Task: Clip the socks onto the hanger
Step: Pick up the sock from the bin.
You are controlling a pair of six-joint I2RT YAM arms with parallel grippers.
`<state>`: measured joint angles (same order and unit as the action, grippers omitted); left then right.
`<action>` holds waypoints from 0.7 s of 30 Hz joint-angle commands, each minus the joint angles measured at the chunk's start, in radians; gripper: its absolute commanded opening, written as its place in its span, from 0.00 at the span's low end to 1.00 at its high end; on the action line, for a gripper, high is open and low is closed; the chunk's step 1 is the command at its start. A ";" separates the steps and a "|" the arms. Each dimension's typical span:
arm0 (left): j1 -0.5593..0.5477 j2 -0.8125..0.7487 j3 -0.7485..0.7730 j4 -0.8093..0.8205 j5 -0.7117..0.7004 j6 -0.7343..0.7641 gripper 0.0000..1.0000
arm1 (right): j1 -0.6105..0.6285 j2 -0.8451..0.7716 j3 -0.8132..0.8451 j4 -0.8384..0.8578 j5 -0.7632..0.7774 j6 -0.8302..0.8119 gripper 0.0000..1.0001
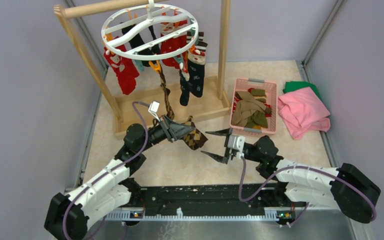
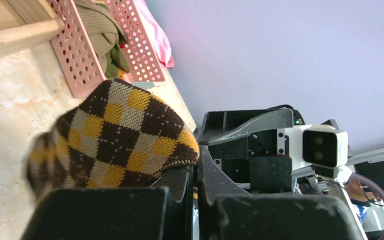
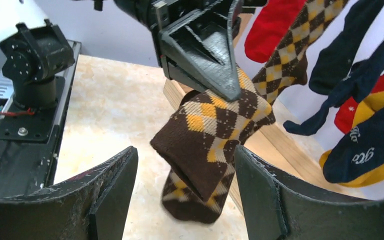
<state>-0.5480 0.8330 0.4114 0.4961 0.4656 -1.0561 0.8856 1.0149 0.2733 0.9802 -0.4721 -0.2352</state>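
The white ring hanger hangs from the wooden rack, with several red, black and navy socks clipped under it. A brown argyle sock also dangles from it. My left gripper is shut on another brown argyle sock, held above the table; in the left wrist view this sock drapes over the closed jaws of the left gripper. My right gripper stands open just right of it. In the right wrist view the sock hangs just beyond the spread right gripper, apart from both fingers.
A pink basket holding olive and brown socks stands to the right of the rack base. A pink cloth and a green cloth lie at the far right. Grey walls enclose the table.
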 commanded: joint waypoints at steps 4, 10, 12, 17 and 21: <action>0.008 0.008 0.008 0.065 0.034 -0.126 0.00 | 0.056 0.029 0.017 0.012 0.076 -0.207 0.70; 0.013 0.039 -0.002 0.129 0.074 -0.159 0.00 | 0.090 0.089 0.030 0.064 0.182 -0.256 0.59; 0.018 0.042 -0.004 0.130 0.084 -0.163 0.00 | 0.091 0.091 0.027 0.087 0.185 -0.256 0.50; 0.030 0.027 -0.026 0.124 0.071 -0.157 0.00 | 0.091 0.050 -0.008 0.142 0.193 -0.250 0.21; 0.041 0.020 -0.048 0.119 0.053 -0.148 0.00 | 0.091 0.000 -0.027 0.137 0.209 -0.230 0.00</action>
<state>-0.5190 0.8726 0.3878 0.5674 0.5327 -1.1847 0.9668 1.0718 0.2604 1.0550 -0.2840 -0.4782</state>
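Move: The checkered sock hangs from the left fingertips; its middle is about 4 cm to the right hand's left, 2 cm ahead and a touch lower. The left fingertips are some 5 cm ahead and 5 cm left of the right hand, a little above it. Clipped to the hanger, the twisted checkered sock is about 12 cm ahead and 15 cm left; the bin lies roughly 24 cm ahead and 24 cm right, far below. For the left hand, the held sock's middle is 2 cm back, 2 cm right and 4 cm below. Forward by about 2 cm, dipping some 2 cm and coming back up to its starting height, the right hand works in on the checkered sock while its wrist swings roughly 10 degrees clockwise. Its wide-open fingers shut and pinch the sock's near, brown edge. The left hand keeps its grip, staying within a centimetre and tilting slightly. ##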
